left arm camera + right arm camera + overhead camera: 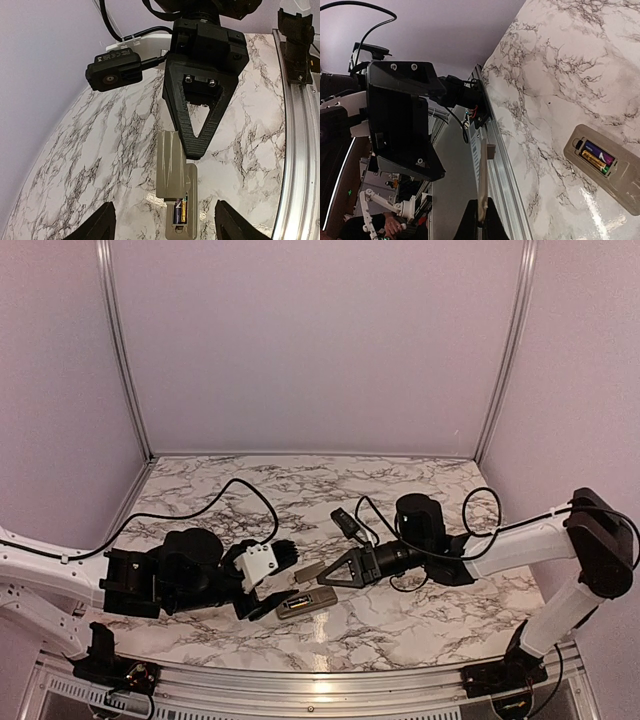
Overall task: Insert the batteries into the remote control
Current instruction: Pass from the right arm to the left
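Note:
The remote control point(307, 602) lies back side up on the marble table, greyish, with its battery bay open. Both batteries point(180, 210) sit side by side in the bay, one dark, one gold; they also show in the right wrist view point(594, 156). My right gripper point(325, 575) is shut on a thin greyish battery cover point(172, 165), holding it in the air, well above the table. From the right wrist the cover point(482, 185) appears edge-on between the fingers point(470, 220). My left gripper point(165, 227) is open, its fingers point(97, 225) in the air, well clear of the remote.
The aluminium front rail point(295, 165) runs along the table edge close to the remote. A black cable point(235, 490) loops across the marble behind the left arm. The right arm's wrist camera point(112, 70) hangs beside its gripper.

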Available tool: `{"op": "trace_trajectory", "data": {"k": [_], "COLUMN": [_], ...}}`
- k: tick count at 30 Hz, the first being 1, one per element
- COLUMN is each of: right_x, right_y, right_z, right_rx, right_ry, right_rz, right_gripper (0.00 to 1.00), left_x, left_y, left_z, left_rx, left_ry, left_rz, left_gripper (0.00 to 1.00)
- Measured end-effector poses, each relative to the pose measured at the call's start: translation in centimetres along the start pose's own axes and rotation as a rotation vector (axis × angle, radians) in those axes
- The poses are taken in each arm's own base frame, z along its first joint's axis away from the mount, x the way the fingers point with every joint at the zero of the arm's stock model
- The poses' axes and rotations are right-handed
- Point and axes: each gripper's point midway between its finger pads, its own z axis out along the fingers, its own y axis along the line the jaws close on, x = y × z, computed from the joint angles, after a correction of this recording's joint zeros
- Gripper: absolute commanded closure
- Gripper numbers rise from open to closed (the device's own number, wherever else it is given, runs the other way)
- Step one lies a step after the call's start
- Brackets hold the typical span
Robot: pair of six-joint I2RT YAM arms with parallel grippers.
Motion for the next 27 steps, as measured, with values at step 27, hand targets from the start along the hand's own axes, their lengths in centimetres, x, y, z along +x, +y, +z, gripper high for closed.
{"op": "trace_trajectory", "data": {"k": [27], "right_x": [0.8], "right_y": [2.8], "right_z": [1.5], "right_rx": [-0.106], "right_ry": [0.032], "right_rz": [0.028], "right_gripper": [1.00], "left_x": [0.8], "left_y": [-1.1], "left_z": [2.2], "left_rx": [0.024], "left_ry": [0.048], "left_rz": [0.116], "left_gripper": [0.69]}}
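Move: The battery cover, in the right fingers, has its middle about 5 cm right of the left hand, 2 cm ahead and some 4 cm lower. From the right hand point it reaches about 3 cm left and 1 cm ahead, barely lower. The remote, its batteries showing, lies roughly 12 cm below the cover and 1 cm farther out than it. The battery cover, still pinched by the right hand, is carried about 2 cm back, with some 1.5 cm each of rise and leftward travel, towards the left gripper. The left hand sinks about 2 cm and edges nearly as far right to meet it, half closing its open fingers around the cover's free end; firm contact on both sides can't be seen. ##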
